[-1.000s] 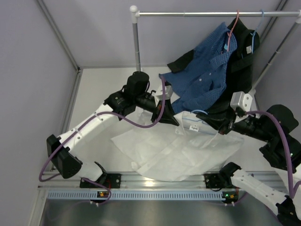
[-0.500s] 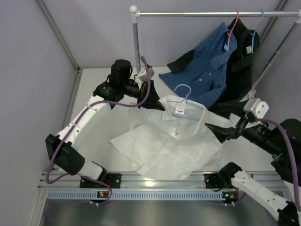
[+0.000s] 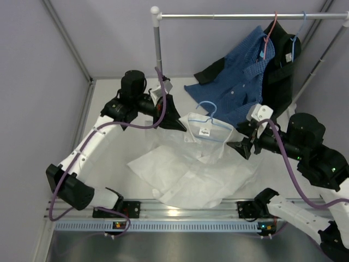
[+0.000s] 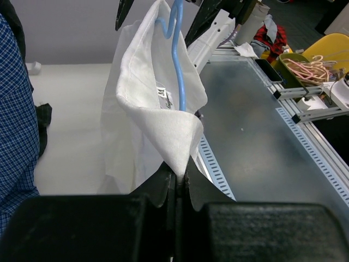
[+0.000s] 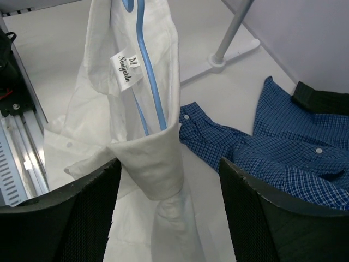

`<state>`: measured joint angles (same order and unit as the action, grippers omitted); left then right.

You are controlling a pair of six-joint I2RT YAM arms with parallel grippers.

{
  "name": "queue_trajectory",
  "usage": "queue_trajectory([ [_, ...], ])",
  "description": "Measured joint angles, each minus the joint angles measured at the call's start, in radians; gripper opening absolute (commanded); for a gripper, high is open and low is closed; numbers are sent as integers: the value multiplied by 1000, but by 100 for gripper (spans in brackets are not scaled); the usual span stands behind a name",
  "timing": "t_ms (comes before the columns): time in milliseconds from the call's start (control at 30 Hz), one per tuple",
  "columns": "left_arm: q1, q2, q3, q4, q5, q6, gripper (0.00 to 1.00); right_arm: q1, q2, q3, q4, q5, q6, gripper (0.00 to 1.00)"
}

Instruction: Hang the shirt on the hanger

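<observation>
The white shirt [image 3: 191, 172] trails from the table up to its raised collar, with the light-blue hanger [image 3: 209, 113] threaded inside it. My left gripper [image 3: 183, 125] is shut on the collar's left tip [image 4: 178, 164], holding it up. In the left wrist view the hanger [image 4: 178, 71] runs down inside the shirt [image 4: 142, 103]. My right gripper [image 3: 238, 147] stands open at the collar's right end. In the right wrist view that folded collar end [image 5: 155, 164] sits between the fingers of the right gripper [image 5: 170, 177], nearer the left one. The hanger [image 5: 150, 82] and the size label [image 5: 126, 68] show above.
A blue patterned shirt [image 3: 240, 87] on a red hanger [image 3: 271, 33] and a black garment [image 3: 281, 63] on a blue hanger [image 3: 294, 43] hang from the rail [image 3: 234, 16] at the back right. The rack's post [image 3: 158, 52] stands behind the collar. Grey walls close in the left and back.
My left gripper has lifted the collar and hanger and carried them back and left. The right gripper opened, let go, drew back, then came in toward the collar's right end.
</observation>
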<state>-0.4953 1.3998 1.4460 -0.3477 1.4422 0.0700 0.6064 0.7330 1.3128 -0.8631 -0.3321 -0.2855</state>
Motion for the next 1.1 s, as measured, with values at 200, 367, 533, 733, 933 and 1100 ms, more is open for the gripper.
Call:
queue_trajectory([
  [200, -3, -45, -16, 4, 2, -8, 0, 0, 69, 60, -27, -90, -40, 49],
  [367, -11, -69, -25, 5, 5, -8, 0, -3, 101, 85, -34, -188, -57, 35],
  [533, -37, -91, -35, 5, 5, -6, 0, -18, 100, 85, -34, -267, -59, 34],
  [733, -55, -120, -35, 5, 5, 6, 0, -20, 89, 90, -32, -341, -62, 0],
  [933, -55, -126, -34, 6, 2, 15, 15, -20, 67, 90, -28, -357, -56, 0],
  [1100, -58, -128, -31, 13, -32, 37, 98, -21, 39, 89, -23, -293, -35, 0],
])
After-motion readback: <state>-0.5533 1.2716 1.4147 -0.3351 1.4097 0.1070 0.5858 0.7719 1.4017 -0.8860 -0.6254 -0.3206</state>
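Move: From the open right hand, the shirt's right collar edge is about 3 cm to the left, level in depth and height. The hanger inside the neck is about 11 cm left and 3 cm ahead, 1 cm above; the left collar edge, still pinched by the left hand, is some 21 cm left and 4 cm ahead. From the left hand, the right collar edge is about 19 cm right and 4 cm back. Right hand goes 4 cm back, up and left, pinches the collar; left backs 4 cm, then lets go. ##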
